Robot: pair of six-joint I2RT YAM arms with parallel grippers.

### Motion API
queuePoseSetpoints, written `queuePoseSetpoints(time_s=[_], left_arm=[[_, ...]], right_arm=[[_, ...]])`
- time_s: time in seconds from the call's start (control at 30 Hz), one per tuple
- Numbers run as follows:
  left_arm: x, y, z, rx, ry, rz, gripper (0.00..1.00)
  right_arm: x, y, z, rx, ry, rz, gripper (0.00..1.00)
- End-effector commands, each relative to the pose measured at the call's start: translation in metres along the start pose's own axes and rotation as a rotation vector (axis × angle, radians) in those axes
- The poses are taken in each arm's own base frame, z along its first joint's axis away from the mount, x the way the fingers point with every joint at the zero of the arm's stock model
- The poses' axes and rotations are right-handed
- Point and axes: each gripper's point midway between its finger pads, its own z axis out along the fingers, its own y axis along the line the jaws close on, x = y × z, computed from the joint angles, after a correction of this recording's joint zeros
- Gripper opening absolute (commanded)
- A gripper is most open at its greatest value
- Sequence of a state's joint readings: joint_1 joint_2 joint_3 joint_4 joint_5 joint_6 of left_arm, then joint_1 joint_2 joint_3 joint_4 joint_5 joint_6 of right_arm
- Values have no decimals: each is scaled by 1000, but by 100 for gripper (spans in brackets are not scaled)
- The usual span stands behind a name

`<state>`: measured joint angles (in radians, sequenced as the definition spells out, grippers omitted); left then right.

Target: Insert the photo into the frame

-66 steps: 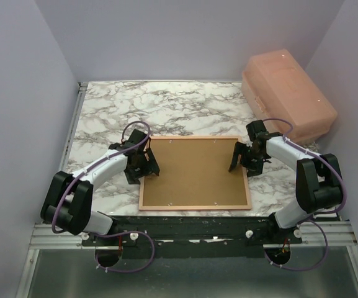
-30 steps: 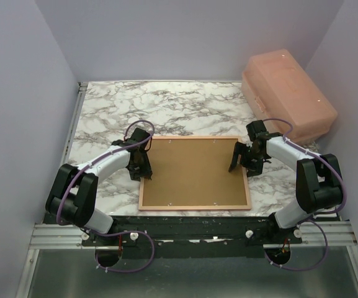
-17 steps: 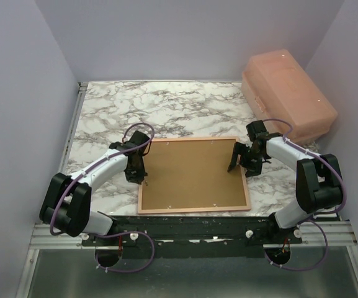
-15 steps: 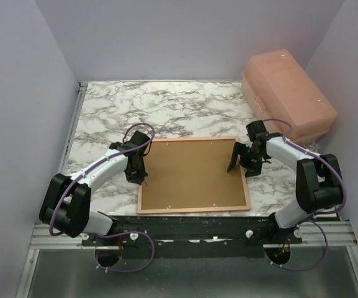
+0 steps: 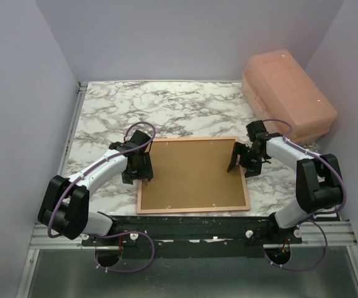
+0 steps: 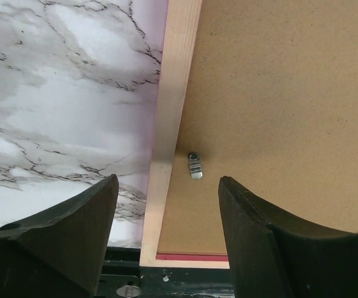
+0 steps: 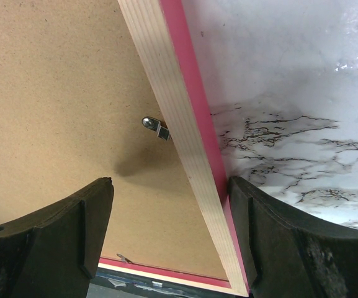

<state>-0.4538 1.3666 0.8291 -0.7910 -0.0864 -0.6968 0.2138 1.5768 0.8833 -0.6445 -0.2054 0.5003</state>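
The frame [image 5: 194,210] lies face down on the marble table, its pale wood back up and a pink edge showing. A brown backing board [image 5: 194,174] fills it. The photo is hidden. My left gripper [image 5: 138,172] hangs open over the frame's left border [image 6: 179,74], one finger above the marble and one above the board, with a small metal clip [image 6: 195,166] between them. My right gripper [image 5: 237,166] stands open astride the right border [image 7: 157,59]. Its outer finger [image 7: 272,236] sits against the pink edge, and a clip [image 7: 156,128] lies just ahead.
A large salmon-pink plastic box [image 5: 287,93] stands at the back right corner. The dark mounting rail [image 5: 191,233] runs along the near edge just below the frame. White walls close in the table on the left, back and right.
My left gripper closed by the frame's left border about half a second ago and now stands open again. The frame's near left corner has slid slightly toward the rail. The right arm has not moved.
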Motion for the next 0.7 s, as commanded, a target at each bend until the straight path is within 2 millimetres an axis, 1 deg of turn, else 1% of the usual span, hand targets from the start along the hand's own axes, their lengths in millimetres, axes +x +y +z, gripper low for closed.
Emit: queuePoseSetpoints(time_s=[0.0, 0.17, 0.27, 0.33, 0.4, 0.5, 0.57, 0.67], left_arm=[[-10, -5, 0, -7, -18, 1, 67], [-6, -5, 16, -26, 15, 10, 62], [-2, -5, 22, -18, 32, 12, 57], [1, -5, 23, -14, 36, 15, 51], [2, -4, 24, -13, 36, 19, 42], [4, -1, 26, -22, 39, 23, 26], [6, 0, 28, -27, 45, 28, 17], [7, 1, 31, -34, 55, 36, 6]], right_arm=[[19, -3, 15, -14, 72, 22, 81], [20, -4, 16, -13, 77, 22, 82], [21, -4, 17, -12, 79, 22, 81], [20, -4, 17, -13, 78, 21, 82], [21, -4, 18, -14, 80, 23, 82], [20, -3, 19, -18, 81, 23, 82], [20, -3, 19, -19, 82, 23, 81], [20, -3, 18, -20, 81, 22, 82]])
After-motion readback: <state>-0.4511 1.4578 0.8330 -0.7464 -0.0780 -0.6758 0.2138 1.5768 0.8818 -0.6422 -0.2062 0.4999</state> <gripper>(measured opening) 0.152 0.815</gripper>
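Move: The clip by the frame's left bar sits about 2 cm to the right of the left fingers, 1 cm ahead and some 2 cm below, with its tab pointing back towards the robot. The left bar runs straight beneath that hand, about 2 cm down, and the frame's near left corner is roughly 10 cm back and 3 cm down, with no sideways offset. From the right hand the same clip lies about 29 cm left, 4 cm back and 1 cm lower. The left hand drops about 2 cm over the frame's left bar with its open fingers astride it, then stays low and closes them from about two-thirds open to nearly shut, the left finger against the bar's outer side and the right finger sweeping the clip's tab towards the inner side. The right hand stays still, fingers wide, with its right finger still against the outer face of the right bar. ##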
